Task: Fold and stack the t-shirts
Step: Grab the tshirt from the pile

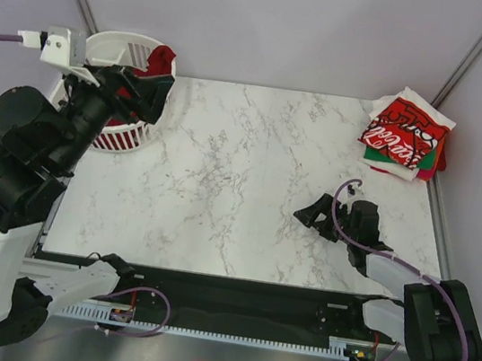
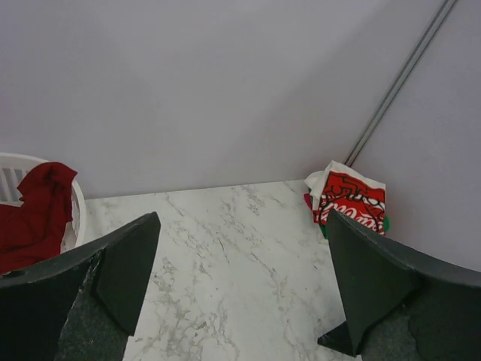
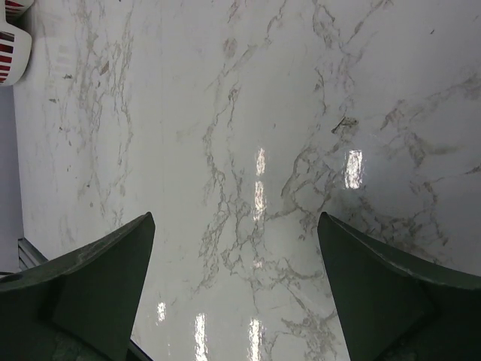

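Observation:
A dark red t-shirt [image 1: 160, 60] lies bunched in the white basket [image 1: 116, 42] at the table's far left corner; the left wrist view shows this tee [image 2: 34, 218] hanging over the basket rim [image 2: 77, 213]. Folded t-shirts [image 1: 407, 133] are stacked at the far right corner, a red Coca-Cola one on top, white and green edges below; the left wrist view shows the stack [image 2: 349, 197] too. My left gripper [image 1: 149, 94] [image 2: 240, 286] hovers open at the basket's near side, holding nothing. My right gripper [image 1: 325, 213] [image 3: 237, 286] stands open and low over bare marble at the right.
The marble table top [image 1: 223, 178] spreads between basket and stack. Grey walls with metal corner posts [image 1: 473, 56] close in the back and sides. A black cable rail [image 1: 231, 311] runs along the near edge. A corner of the basket [image 3: 13, 45] shows in the right wrist view.

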{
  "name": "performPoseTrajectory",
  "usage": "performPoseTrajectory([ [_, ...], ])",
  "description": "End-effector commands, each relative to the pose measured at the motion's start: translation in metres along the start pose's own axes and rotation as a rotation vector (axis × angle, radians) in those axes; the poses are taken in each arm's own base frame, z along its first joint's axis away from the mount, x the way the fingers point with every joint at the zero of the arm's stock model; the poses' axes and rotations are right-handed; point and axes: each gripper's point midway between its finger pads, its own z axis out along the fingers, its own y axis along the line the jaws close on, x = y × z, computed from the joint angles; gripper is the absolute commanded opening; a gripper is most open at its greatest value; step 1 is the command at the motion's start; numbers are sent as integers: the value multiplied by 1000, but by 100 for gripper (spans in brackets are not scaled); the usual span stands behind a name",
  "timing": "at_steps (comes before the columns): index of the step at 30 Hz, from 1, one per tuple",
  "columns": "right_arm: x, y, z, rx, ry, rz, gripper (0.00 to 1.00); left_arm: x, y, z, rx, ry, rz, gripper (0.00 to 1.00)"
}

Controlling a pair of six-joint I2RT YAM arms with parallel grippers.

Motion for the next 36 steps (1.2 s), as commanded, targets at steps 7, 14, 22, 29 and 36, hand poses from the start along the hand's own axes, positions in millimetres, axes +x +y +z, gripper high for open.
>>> performPoseTrajectory([
  [7,-19,28,-3,-113,-69,-34,98,0,-36,28,244,-109,228,100],
  [14,-21,41,-11,-190,-112,-56,98,12,47,98,-161,-79,413,99],
  [22,-15,46,-5,-235,-50,-66,98,92,173,207,-501,313,153,100],
  [29,-9,42,2,-219,-4,-61,98,182,295,248,-595,457,-23,100],
  [36,-4,34,12,-190,49,-36,98,229,353,254,-515,514,-158,100],
])
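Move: The red t-shirts lie heaped in the white laundry basket, their middle about 32 cm ahead of my left hand, 18 cm to its left and some 42 cm below. The basket's own middle is nearly the same spot, about 31 cm ahead, 20 cm left and as far below. A red fold hangs over its far right rim, roughly 35 cm ahead, 11 cm left and 31 cm below. From my right hand the heap is about 26 cm ahead, 45 cm left and 8 cm higher. I swing my left hand out to the basket with its fingers wide open: a small shift to the right first, then fast forward some 35 cm, and last a steep drop of about 25 cm while I carry it left over the red t-shirts. On the way the fingers tip down roughly 45 degrees and turn counter-clockwise. My right hand stays empty, lifting some 3 cm and sinking most of the way back. ##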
